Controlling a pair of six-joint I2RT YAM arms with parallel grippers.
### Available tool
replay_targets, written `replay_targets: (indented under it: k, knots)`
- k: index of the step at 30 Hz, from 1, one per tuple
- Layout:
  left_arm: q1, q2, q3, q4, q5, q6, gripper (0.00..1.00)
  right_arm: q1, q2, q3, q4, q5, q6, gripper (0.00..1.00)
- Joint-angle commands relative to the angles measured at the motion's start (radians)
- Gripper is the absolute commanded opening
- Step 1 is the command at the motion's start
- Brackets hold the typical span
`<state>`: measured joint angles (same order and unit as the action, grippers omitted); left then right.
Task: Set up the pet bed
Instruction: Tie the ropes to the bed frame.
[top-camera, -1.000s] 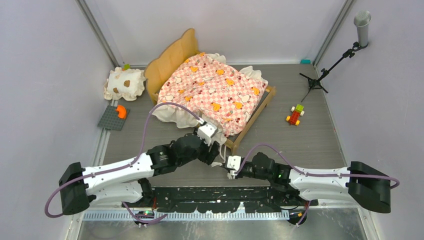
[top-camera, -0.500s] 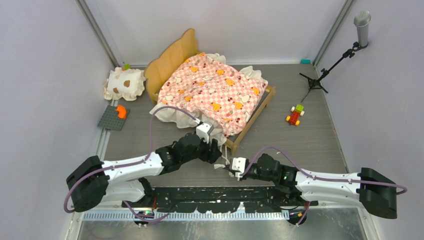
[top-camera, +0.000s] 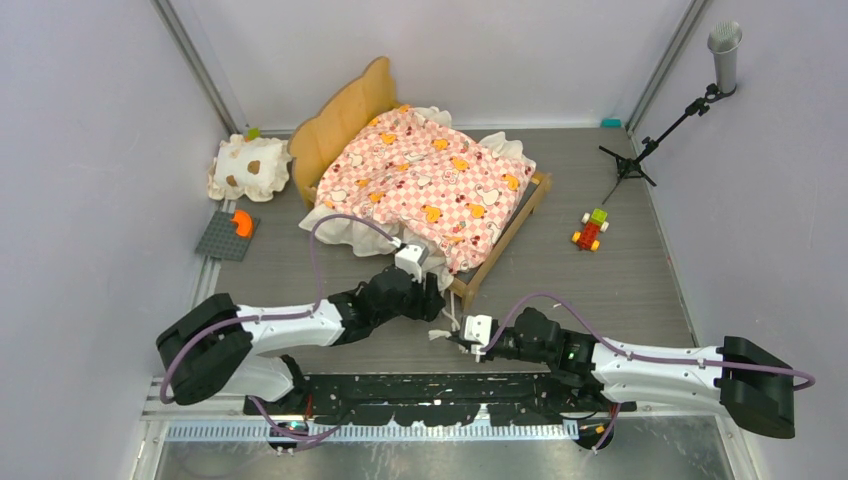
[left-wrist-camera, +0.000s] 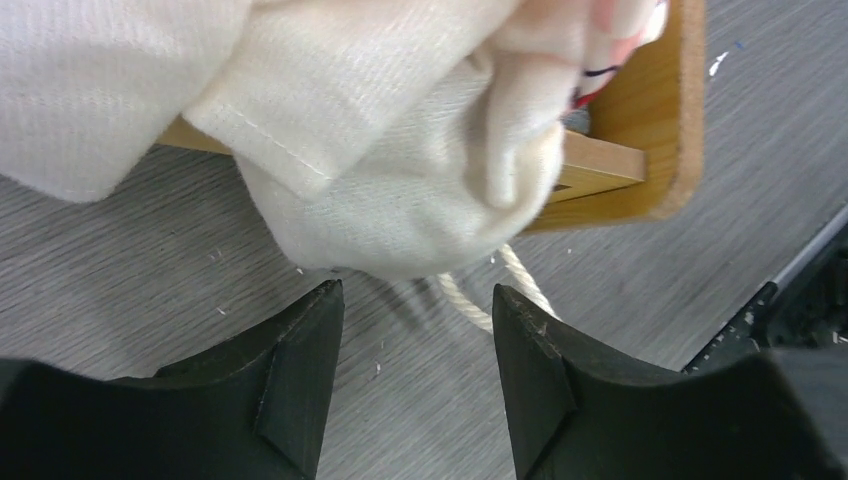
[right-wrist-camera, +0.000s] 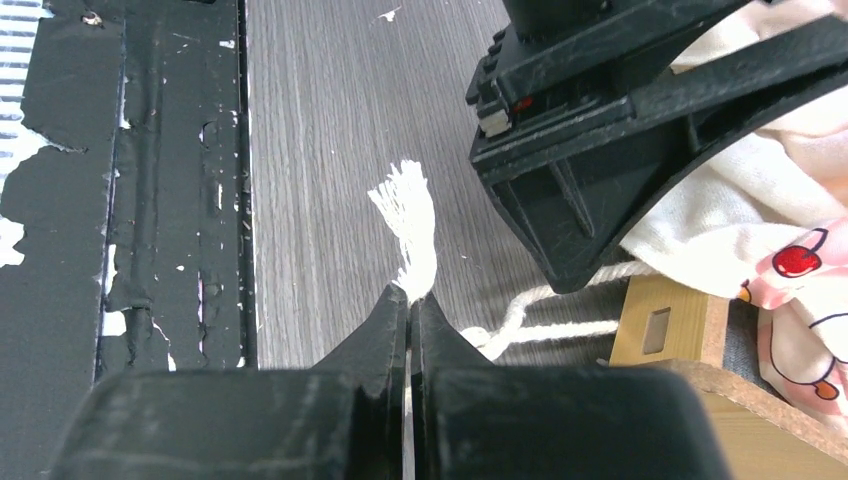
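Note:
The pet bed (top-camera: 430, 175) stands at the back middle, a light-wood frame with a wavy headboard under a pink checkered mattress with cream ruffles. My left gripper (top-camera: 432, 290) (left-wrist-camera: 415, 295) is open at the bed's near corner, just short of the hanging cream ruffle (left-wrist-camera: 400, 190). A white cord (left-wrist-camera: 470, 300) runs across the floor between its fingers and the wooden frame (left-wrist-camera: 640, 130). My right gripper (top-camera: 452, 338) (right-wrist-camera: 410, 298) is shut on that white cord (right-wrist-camera: 408, 215), whose frayed end sticks out past the fingertips.
A cream spotted pillow (top-camera: 250, 167) lies left of the headboard. Near it is a grey plate (top-camera: 228, 235) with an orange piece. A small block toy (top-camera: 591, 229) and a black stand (top-camera: 650, 145) are at the right. The black arm mount (top-camera: 400, 395) lines the near edge.
The left arm's elbow and shoulder have swung right while its gripper stayed at the bed corner. The right gripper has shifted slightly right, still holding the cord.

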<state>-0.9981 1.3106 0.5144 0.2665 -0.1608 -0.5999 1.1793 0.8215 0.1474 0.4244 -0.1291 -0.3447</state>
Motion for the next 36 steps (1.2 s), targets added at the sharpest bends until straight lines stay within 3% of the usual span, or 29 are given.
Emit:
replay_targets:
  k: [1, 11, 26, 30, 36]
  knots:
    - [0.007, 0.048, 0.041, 0.078, -0.055, -0.046, 0.57, -0.001, -0.015, 0.008, 0.033, -0.018, 0.011, 0.01]
    - [0.007, 0.141, 0.059, 0.197, -0.001, -0.071, 0.55, 0.0, -0.017, 0.006, 0.032, -0.02, 0.015, 0.01]
    - [0.019, 0.186, 0.072, 0.212, 0.033, -0.075, 0.06, 0.0, -0.024, 0.004, 0.034, 0.013, 0.041, 0.01]
    - [0.02, 0.167, 0.072, 0.186, 0.044, -0.058, 0.0, -0.001, -0.002, 0.021, 0.04, 0.114, 0.136, 0.01]
    - [0.02, 0.145, 0.074, 0.171, 0.063, -0.033, 0.0, 0.0, 0.087, 0.064, 0.093, 0.267, 0.338, 0.01]
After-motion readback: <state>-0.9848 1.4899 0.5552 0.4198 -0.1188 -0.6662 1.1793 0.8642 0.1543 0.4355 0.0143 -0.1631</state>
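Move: Just beyond the open left fingertips, about 1 cm ahead, 3 cm to the right and 2 cm lower, runs the rope strand coming from the bed. The bed leg is some 5 cm to that hand's right and 1 cm ahead; the cloth ruffle hangs about 3 cm ahead and 1 cm right, roughly level. For the right hand, already holding the rope by its end, that strand lies about 8 cm ahead, 1 cm left and 4 cm lower. Dipping about 2 cm, then sliding some 3 cm right and a little forward beneath the ruffle towards the bed leg, the left hand shuts its fingers fully on the rope strand. The right hand keeps its pinch on the rope and holds still until near the end, then starts about 2 cm forward and slightly down, turning some 10 degrees clockwise. ##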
